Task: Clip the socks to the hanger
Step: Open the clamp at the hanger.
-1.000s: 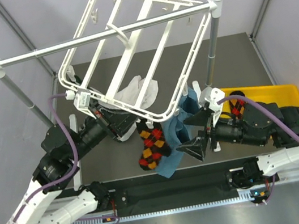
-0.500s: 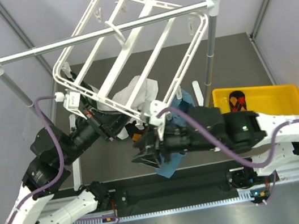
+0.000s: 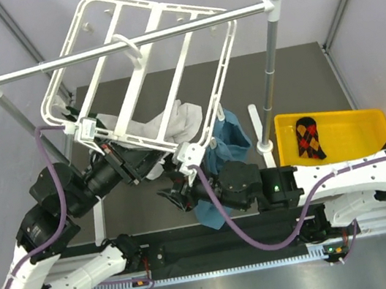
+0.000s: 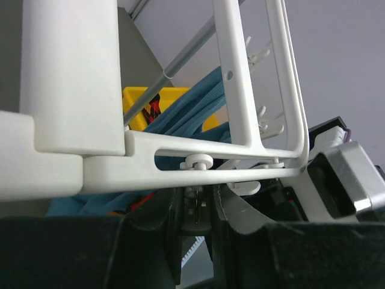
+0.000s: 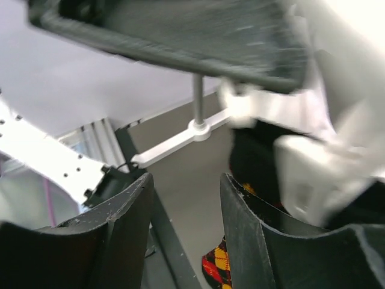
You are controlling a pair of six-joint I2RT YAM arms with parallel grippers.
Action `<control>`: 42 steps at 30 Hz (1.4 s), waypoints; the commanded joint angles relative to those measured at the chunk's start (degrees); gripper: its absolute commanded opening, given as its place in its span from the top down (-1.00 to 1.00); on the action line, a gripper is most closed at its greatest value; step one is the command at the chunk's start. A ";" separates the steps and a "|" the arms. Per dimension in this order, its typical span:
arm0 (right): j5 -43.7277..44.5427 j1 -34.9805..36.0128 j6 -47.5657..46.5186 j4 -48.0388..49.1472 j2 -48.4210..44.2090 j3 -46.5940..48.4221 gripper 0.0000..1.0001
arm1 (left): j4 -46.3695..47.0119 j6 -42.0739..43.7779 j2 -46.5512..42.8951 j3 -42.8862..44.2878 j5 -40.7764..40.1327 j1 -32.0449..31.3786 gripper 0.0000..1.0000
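Observation:
The white hanger [image 3: 146, 132] hangs tilted from the rail, and its near bar fills the left wrist view [image 4: 69, 78]. My left gripper [image 3: 126, 164] sits under that near bar, shut on one small dangling clip [image 4: 195, 211]. One argyle sock [image 3: 308, 138] lies in the yellow bin. The other sock [image 5: 219, 271] shows in both wrist views, hanging just beyond the right finger. My right gripper [image 3: 173, 192] is low under the hanger's near corner, open [image 5: 183, 205] with nothing between its fingers.
A silver rail [image 3: 131, 42] on two posts crosses above the table, with a post foot [image 3: 264, 149] beside the yellow bin [image 3: 337, 117]. A teal cloth [image 3: 228, 142] and a white cloth [image 3: 178, 121] hang below the hanger.
My right arm has swung left from beside the bin to under the hanger's near corner, and its jaws have narrowed. The hanger and my left gripper have shifted left together.

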 commanded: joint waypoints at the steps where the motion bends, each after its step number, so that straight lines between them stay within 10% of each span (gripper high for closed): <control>1: 5.08 -2.71 -1.17 9.07 -5.41 -0.71 0.04 | -0.99 -0.99 -1.51 2.28 0.46 -0.05 1.00; 20: -12.67 -4.64 -3.90 5.82 -6.38 1.58 0.07 | 1.12 -2.04 -0.64 0.69 1.86 -0.14 1.00; 31: -25.14 -4.64 -8.37 1.86 -13.84 -6.33 -0.71 | 1.47 -1.60 -1.25 0.61 1.86 -0.05 1.00; 42: -27.26 -4.56 -15.76 12.41 -11.66 -7.13 -0.80 | 2.79 -2.22 -2.22 -0.27 2.39 -0.05 1.00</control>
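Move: Just above the right hand's half-open fingers is the clamp at the hanger's near edge, about 6 cm up, 2 cm ahead and 4 cm to the right. The checked sock hangs below it, its middle some 4 cm ahead of the hand, level sideways and 5 cm down; the blue cloth is roughly 11 cm to the right, 4 cm ahead and 8 cm lower. From the left hand the clamp lies about 5 cm right, level fore and aft, and 3 cm down. Rising about 7 cm, with some 5 cm to the right, the right hand comes up from below to the clamp's height. It then swings a little left, sinks and draws back roughly 7 cm from under the hanger, turning some 20 degrees counter-clockwise while its fingers spread from half to nearly full, the far finger ending close by the clamp and sock. The left hand keeps its grip on the hanger's rim. ##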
